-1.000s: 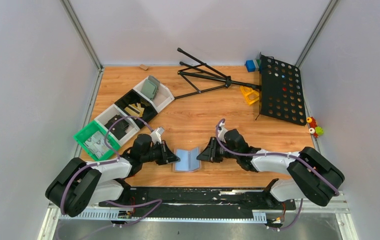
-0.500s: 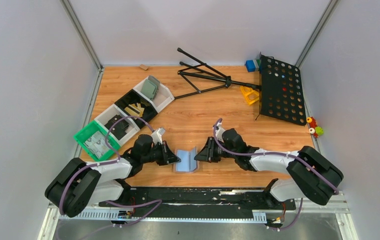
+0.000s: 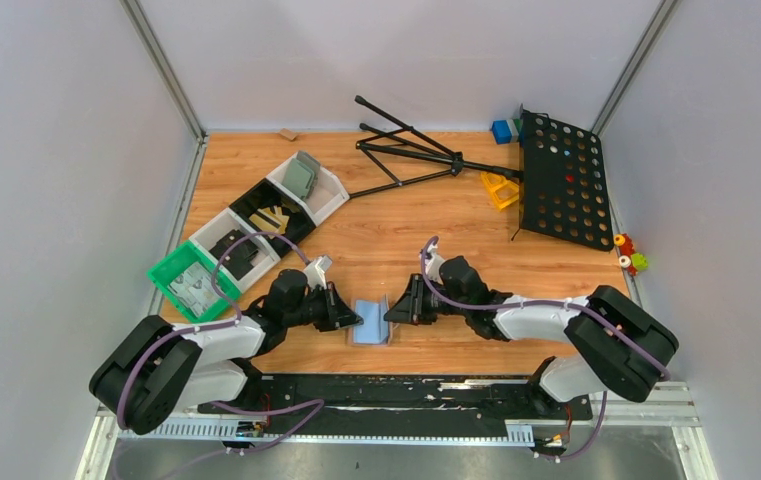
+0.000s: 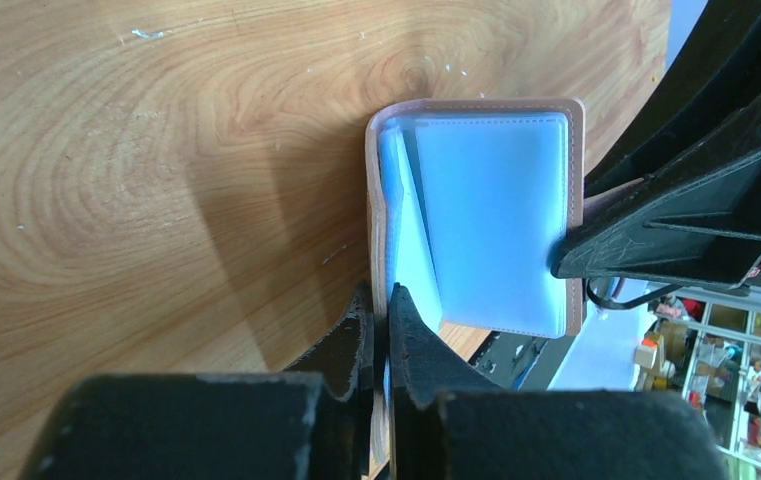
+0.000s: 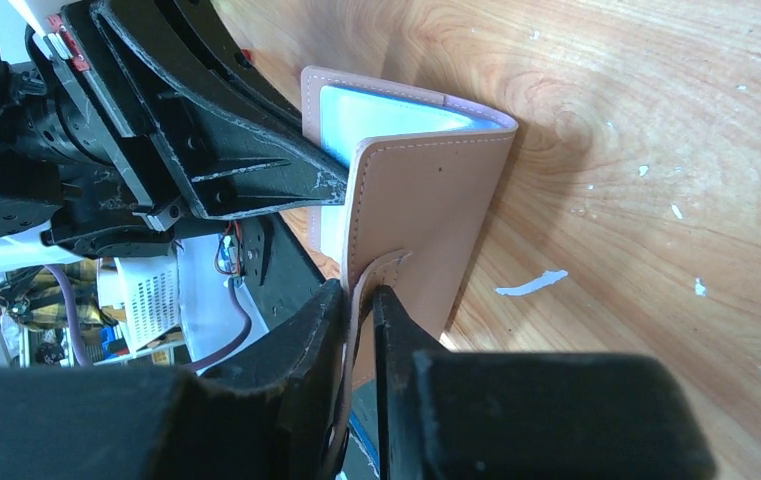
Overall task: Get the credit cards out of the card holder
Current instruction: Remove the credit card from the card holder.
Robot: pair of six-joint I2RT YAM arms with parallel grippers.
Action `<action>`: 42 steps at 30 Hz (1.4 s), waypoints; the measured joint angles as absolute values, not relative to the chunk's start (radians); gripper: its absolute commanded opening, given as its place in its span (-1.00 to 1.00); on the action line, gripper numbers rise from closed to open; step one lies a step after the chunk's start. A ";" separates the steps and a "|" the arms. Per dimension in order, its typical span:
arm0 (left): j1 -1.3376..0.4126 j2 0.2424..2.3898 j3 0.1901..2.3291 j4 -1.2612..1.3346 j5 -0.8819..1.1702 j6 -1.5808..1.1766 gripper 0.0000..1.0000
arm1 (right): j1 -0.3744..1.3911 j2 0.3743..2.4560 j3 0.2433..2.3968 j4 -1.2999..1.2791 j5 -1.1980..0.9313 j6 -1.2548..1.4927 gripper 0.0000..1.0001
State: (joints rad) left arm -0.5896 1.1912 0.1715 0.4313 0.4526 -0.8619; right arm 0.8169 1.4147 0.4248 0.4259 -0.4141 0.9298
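The card holder point(image 3: 370, 320) stands half folded on the wooden table between both grippers, its light blue inside point(image 4: 491, 220) facing up and its salmon-tan outside point(image 5: 426, 200) toward the right wrist camera. My left gripper point(image 4: 381, 305) is shut on the holder's left flap at its near edge. Raised steeply, the right flap has its tan strap pinched in my shut right gripper point(image 5: 358, 295). In the top view the left gripper point(image 3: 355, 320) and right gripper point(image 3: 392, 312) sit close either side of it. The credit cards are hidden; no card shows in the blue pockets.
A row of bins point(image 3: 246, 235) ends in a green one point(image 3: 188, 280) at the left, with a grey-green holder point(image 3: 301, 178) in the far white bin. A black folding stand point(image 3: 406, 150) and a black perforated board point(image 3: 561, 180) lie at the back right.
My right gripper has moved left with the right flap, so the holder has folded from a wide open V to a narrow one. The left gripper has stayed put.
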 measured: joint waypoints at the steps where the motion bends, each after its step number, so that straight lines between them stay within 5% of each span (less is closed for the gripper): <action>1: -0.590 1.191 0.171 0.431 0.453 -0.863 -0.70 | 0.817 1.417 0.426 0.427 -0.414 0.930 -0.65; 7: -0.599 1.184 0.173 0.430 0.460 -0.876 -0.36 | 0.823 1.420 0.437 0.400 -0.402 0.929 -0.39; 14: -0.604 1.162 0.181 0.415 0.468 -0.881 -0.40 | 0.831 1.420 0.450 0.331 -0.370 0.921 -0.24; 21: -0.608 1.148 0.189 0.399 0.469 -0.880 -0.26 | 0.844 1.415 0.481 0.260 -0.341 0.899 -0.24; 30: -0.615 1.148 0.189 0.381 0.469 -0.881 0.43 | 0.891 1.427 0.536 0.190 -0.292 0.873 -0.17; 42: -0.616 1.148 0.189 0.386 0.472 -0.888 0.63 | 0.915 1.431 0.562 0.149 -0.271 0.862 -0.23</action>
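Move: The left hand already pinches the upright left cover of the open card holder, whose middle lies about 2 cm to its right, level with it fore and aft and about 1 cm lower. For the right hand, shut on the strap and edge of the other cover, that middle is some 4 cm left and 3 cm down. A white scrap lies about 2 cm ahead and 2 cm right of the right hand, 5 cm down; the wallet tray is roughly 13 cm ahead and 25 cm left of the left hand. Up by about 1 cm and slightly back, the left hand opens from shut to nearly wide, letting go of the left cover and ending with its fingers spread on either side. Meanwhile the right hand sinks about 1 cm, tips its fingers some 10 degrees further down and parts them partway, one still inside against the blue pocket, the other outside by the strap. ##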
